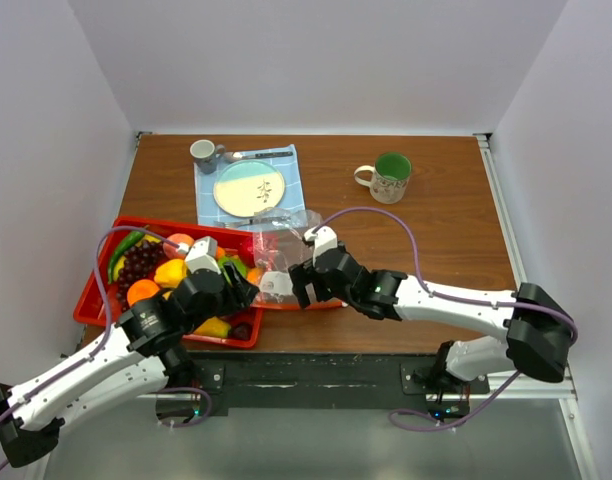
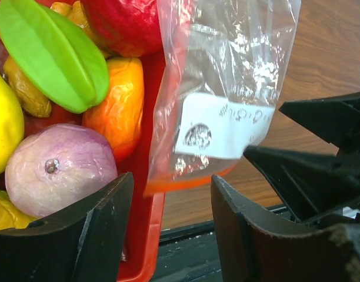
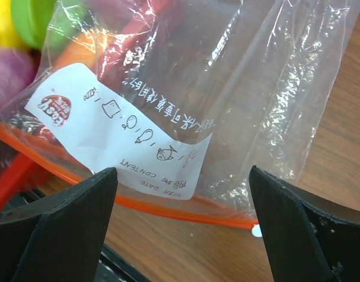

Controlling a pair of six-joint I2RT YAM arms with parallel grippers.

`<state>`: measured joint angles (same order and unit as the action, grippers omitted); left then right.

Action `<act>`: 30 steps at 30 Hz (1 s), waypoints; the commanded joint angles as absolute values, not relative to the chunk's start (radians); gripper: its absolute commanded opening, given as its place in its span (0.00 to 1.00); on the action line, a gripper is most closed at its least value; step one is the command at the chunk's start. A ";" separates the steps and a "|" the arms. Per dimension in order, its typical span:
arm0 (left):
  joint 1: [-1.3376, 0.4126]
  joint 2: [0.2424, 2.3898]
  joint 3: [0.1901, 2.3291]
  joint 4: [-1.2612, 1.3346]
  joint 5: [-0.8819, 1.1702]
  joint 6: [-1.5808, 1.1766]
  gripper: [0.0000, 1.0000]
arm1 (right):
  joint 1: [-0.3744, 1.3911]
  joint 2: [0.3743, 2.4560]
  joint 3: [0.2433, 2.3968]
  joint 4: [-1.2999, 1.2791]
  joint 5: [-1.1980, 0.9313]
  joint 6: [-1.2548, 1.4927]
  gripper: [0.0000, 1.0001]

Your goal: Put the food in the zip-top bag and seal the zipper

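The food lies in a red tray (image 1: 96, 300): purple grapes (image 1: 141, 262), an orange (image 1: 142, 291), a green star fruit (image 2: 53, 53) and a pale purple onion (image 2: 56, 167). The clear zip-top bag (image 1: 283, 250) lies on the table with its left part over the tray's right edge. Its orange zipper (image 3: 168, 208) faces the arms. My left gripper (image 1: 248, 292) is open, and the zipper's left end (image 2: 189, 181) hangs just beyond its fingertips, untouched. To its right, my right gripper (image 1: 298, 283) stands wide open just short of the zipper, holding nothing.
A blue cloth (image 1: 208, 200) behind the bag carries a plate (image 1: 249, 188), with a small cup (image 1: 202, 151) and a spoon (image 1: 256, 154) at its far edge. A green mug (image 1: 389, 177) stands at the back right. The table's near edge (image 1: 386, 340) runs just below both grippers.
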<state>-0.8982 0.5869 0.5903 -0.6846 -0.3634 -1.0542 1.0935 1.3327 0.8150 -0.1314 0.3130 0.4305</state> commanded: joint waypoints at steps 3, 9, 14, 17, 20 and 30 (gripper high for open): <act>-0.902 0.609 0.607 -0.618 -0.374 -1.023 0.60 | 1.066 1.405 0.910 -0.063 0.261 0.618 0.91; -0.902 0.615 0.612 -0.592 -0.361 -1.009 0.57 | 0.985 1.445 0.907 -0.025 0.229 0.748 0.76; -0.904 0.629 0.586 -0.532 -0.310 -1.003 0.50 | 0.893 1.462 0.939 -0.046 0.183 0.836 0.15; -0.917 0.653 0.563 -0.470 -0.301 -1.011 0.45 | 0.871 1.465 0.998 -0.095 0.169 0.856 0.00; -0.933 0.690 0.551 -0.419 -0.313 -1.012 0.42 | 0.871 1.476 1.064 -0.167 0.175 0.862 0.00; -0.948 0.765 0.494 -0.141 -0.373 -1.000 0.40 | 0.854 1.402 1.100 -0.273 0.164 0.956 0.00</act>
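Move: The zip-top bag lies partly over the red tray's right rim. Its middle is about 6 cm ahead of my right hand, 4 cm left and a couple below; from my left hand it is some 8 cm ahead, 8 cm right and 4 below. From my right hand, the orange mango is about 3 cm ahead and 12 left, at bag height, and the plate is roughly 23 cm ahead and 13 left, also slightly lower. With my right hand I slip a little left, then sweep forward about 7 cm over the bag, rolling and turning clockwise some 20 degrees as the wide-open fingers shut and pinch the film by the label's right end. Then I raise it about 5 cm. My left hand moves about 5 cm right, towards the zipper's slider end, narrowing its fingers partway without taking hold. ##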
